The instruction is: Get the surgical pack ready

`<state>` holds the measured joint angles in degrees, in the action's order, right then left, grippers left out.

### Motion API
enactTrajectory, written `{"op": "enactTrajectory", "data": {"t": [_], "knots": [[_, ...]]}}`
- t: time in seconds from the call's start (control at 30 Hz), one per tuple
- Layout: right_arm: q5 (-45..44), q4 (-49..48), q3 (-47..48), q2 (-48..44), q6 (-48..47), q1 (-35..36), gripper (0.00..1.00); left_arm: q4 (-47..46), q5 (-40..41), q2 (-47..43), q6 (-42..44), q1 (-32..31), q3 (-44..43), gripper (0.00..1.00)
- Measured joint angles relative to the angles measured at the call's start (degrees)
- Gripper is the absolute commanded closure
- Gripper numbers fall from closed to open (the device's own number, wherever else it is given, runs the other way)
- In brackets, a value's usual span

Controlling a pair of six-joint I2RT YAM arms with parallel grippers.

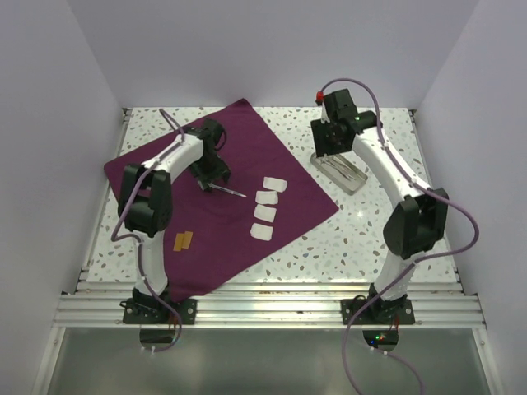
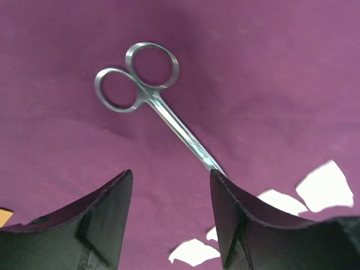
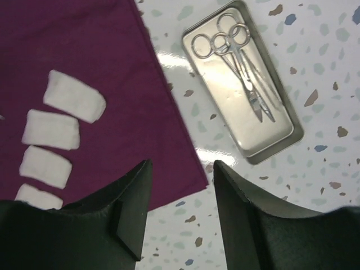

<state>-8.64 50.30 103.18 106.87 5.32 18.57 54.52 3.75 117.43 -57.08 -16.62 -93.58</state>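
The surgical pack (image 1: 216, 216) is a deep purple cloth spread flat as a large diamond on the speckled table. Steel scissors (image 2: 169, 115) lie on it (image 2: 270, 67), rings away from the camera, tip hidden behind one finger. My left gripper (image 2: 171, 174) hovers open just above them, nothing between its fingers; from above it (image 1: 216, 177) is over the cloth's middle. Several white gauze pads (image 1: 267, 207) lie in a row on the cloth. My right gripper (image 3: 183, 166) is open and empty above the cloth's right edge (image 3: 84, 45), near the tray.
A small metal tray (image 3: 281, 143) holding several steel instruments (image 3: 236, 59) sits on the table right of the cloth; from above it (image 1: 354, 183) is beside the right arm. A small orange piece (image 1: 183, 240) lies on the cloth near the left arm.
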Motion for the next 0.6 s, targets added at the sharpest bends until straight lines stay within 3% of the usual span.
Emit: {"op": "enactTrajectory", "data": {"t": [0.2,0.6], "knots": [[5.4,-1.2,-10.2,-9.9,2.0,3.1,0.48,2.8,3.3,2.6,-2.6,0.0,-1.3,0.43],[7.5,-2.1,-19.1,-12.2,2.6,2.8,0.48,4.5,6.5,7.5,-3.9,-1.6,-6.9,0.44]]}}
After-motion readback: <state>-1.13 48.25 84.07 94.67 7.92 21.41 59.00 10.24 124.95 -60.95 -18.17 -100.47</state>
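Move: The last scissors on the cloth lie almost under the left hand: their middle roughly 1 cm ahead, 1 cm right and 5 cm below. On that low level, the farthest gauze is 15 cm right and 1 ahead, the next 13 right and 3 back. From the right hand the scissors lie 29 cm left, 6 back and 18 below; the tray is 2 cm right, level ahead, 18 below. Left hand, open, sinks about 2.5 cm over the scissors; right draws back 8 cm from the tray. ##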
